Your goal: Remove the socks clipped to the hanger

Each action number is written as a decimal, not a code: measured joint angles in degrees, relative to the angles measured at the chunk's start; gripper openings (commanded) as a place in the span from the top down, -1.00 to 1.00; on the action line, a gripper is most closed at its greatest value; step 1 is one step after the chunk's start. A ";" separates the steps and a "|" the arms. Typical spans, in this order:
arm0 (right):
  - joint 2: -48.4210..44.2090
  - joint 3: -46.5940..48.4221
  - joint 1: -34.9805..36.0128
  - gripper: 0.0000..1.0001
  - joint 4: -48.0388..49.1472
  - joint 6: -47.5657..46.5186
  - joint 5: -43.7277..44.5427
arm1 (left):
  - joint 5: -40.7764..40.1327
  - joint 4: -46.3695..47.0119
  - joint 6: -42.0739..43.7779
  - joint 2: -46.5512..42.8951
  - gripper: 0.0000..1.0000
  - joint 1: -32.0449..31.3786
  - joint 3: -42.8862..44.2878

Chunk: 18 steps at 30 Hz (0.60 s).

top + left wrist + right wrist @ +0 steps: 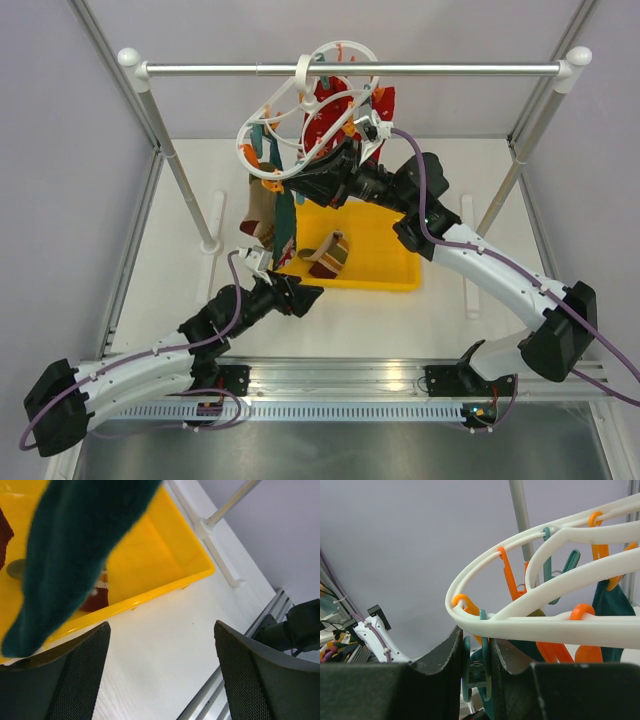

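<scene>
The white oval hanger hangs tilted from the rail, with orange and teal pegs dangling from it. A red sock, a dark teal sock and a beige-brown sock are still clipped to it. My right gripper is shut on a teal peg just under the hanger's frame. Below the teal sock's tip, my left gripper stands open over the table with nothing between its fingers. It appears near the bin's front corner.
A yellow bin sits under the hanger and holds a striped sock. The metal rail with white end knobs spans the back on two slanted legs. Aluminium frame rails run along the table's near edge.
</scene>
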 measured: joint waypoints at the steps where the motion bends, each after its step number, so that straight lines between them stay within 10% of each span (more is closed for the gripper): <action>1: 0.11 0.04 0.02 0.92 0.02 0.02 -0.02 | 0.26 0.00 0.02 -1.38 -0.68 -0.04 -0.02; 18: 0.94 0.07 0.02 0.92 0.70 0.42 0.00 | 1.92 -11.19 0.42 -17.64 -0.18 -0.24 3.80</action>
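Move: The hanging green sock has its middle about 7 cm ahead of the left hand, 4 cm to its left and some 12 cm above. The striped beige sock hangs about 5 cm farther left, roughly level with it. The dropped sock lies in the yellow bin, about 18 cm ahead of the left hand, 5 cm to its right and 13 cm lower. From the right hand, the green sock's middle is about 18 cm below and 2 cm ahead. Raise the left gripper about 7 cm alongside the dangling green sock, easing it some 2 cm back and a little left, with the fingertips tipping up about 10 degrees. Draw the fingers partly together on nothing as you climb, leaving them a bit over half open. Keep the right gripper still, its pinch held on the teal clip at the hanger's near rim. ##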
